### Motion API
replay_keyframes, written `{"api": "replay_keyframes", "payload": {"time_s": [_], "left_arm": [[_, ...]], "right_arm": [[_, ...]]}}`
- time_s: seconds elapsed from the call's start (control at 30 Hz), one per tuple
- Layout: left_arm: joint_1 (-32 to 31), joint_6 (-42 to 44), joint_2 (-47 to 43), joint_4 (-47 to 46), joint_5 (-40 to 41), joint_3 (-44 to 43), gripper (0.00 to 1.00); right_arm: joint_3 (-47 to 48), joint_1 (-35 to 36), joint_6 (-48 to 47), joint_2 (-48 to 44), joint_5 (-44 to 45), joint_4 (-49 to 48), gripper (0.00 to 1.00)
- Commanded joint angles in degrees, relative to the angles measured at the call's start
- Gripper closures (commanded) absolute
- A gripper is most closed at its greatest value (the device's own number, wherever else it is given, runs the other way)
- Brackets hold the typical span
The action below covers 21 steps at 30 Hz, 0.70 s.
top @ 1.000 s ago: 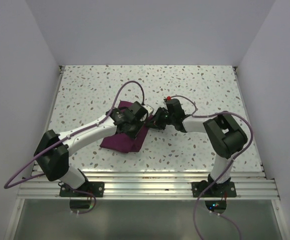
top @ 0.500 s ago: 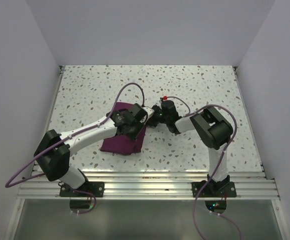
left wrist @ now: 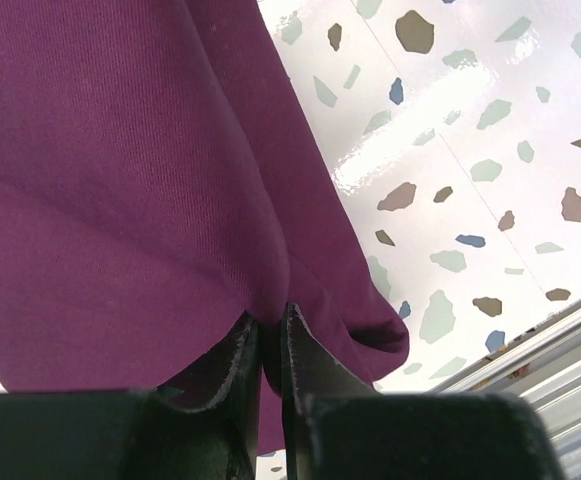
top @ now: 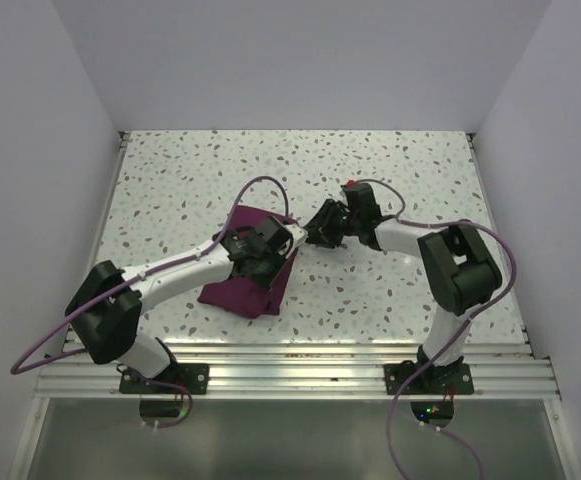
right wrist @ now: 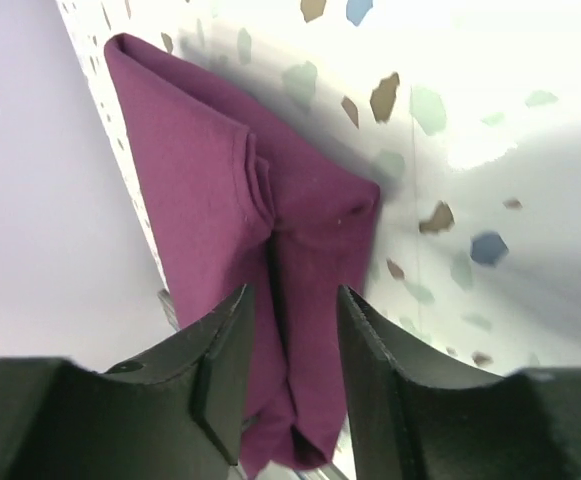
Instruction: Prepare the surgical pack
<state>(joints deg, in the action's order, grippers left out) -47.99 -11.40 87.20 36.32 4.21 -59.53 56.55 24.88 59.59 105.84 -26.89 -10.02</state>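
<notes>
The surgical pack [top: 235, 290] is a folded purple-maroon fabric sheet lying on the speckled table left of centre. My left gripper [top: 267, 262] sits over its right part and is shut on a pinch of the fabric [left wrist: 120, 180], which fills the left wrist view. My right gripper [top: 315, 232] is open just right of the pack's far right corner. In the right wrist view the folded pack [right wrist: 230, 230] lies ahead between and beyond the open fingers [right wrist: 225, 360], not held.
The speckled table [top: 390, 170] stretches to the back and right. A metal rail [top: 300, 355] runs along the near edge and shows in the left wrist view [left wrist: 560, 350]. White walls close in on both sides.
The right gripper has pulled back from the pack and swung right and away, with its elbow out again. The left gripper stayed on the fabric; the pack shifted slightly toward the near edge.
</notes>
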Motion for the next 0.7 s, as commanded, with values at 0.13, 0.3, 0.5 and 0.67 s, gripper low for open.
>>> {"api": "replay_keyframes", "payload": {"time_s": [0.13, 0.3, 0.5, 0.67], "left_arm": [[-0.7, -1.78, -2.91, 1.56, -3.5, -0.32, 0.67], [-0.7, -3.54, -3.53, 3.06, -2.98, -2.43, 0.45], [-0.88, -4.77, -1.33, 2.01, -3.06, -1.82, 0.41], [-1.85, -6.35, 0.43, 0.78, -2.8, -0.15, 0.48]], "right_arm": [[0.57, -2.12, -2.3, -3.9, -6.23, 3.54, 0.46], [3.38, -0.72, 4.03, 0.23, -9.58, -1.4, 0.36], [7.85, 1.74, 6.41, 4.8, -10.02, -2.64, 0.33], [10.15, 2.19, 5.89, 8.24, -8.7, -2.02, 0.36]]}}
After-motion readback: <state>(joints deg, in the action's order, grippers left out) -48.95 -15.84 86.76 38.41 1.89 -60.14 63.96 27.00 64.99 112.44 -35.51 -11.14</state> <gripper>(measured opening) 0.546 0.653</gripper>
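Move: The purple cloth's near fold is still pinched between the left fingertips; its near right corner lies about 6 cm back from that hand, and its left corner some 15 cm left and 3 cm back. For the half-open right hand, the far fold lies about 5 cm left, 1 cm ahead and 4 cm below, with the cloth's far corner roughly 14 cm left and 6 cm ahead. Left fingers release the near fold; right hand, opening wider, goes about 5 cm left towards the far fold. ##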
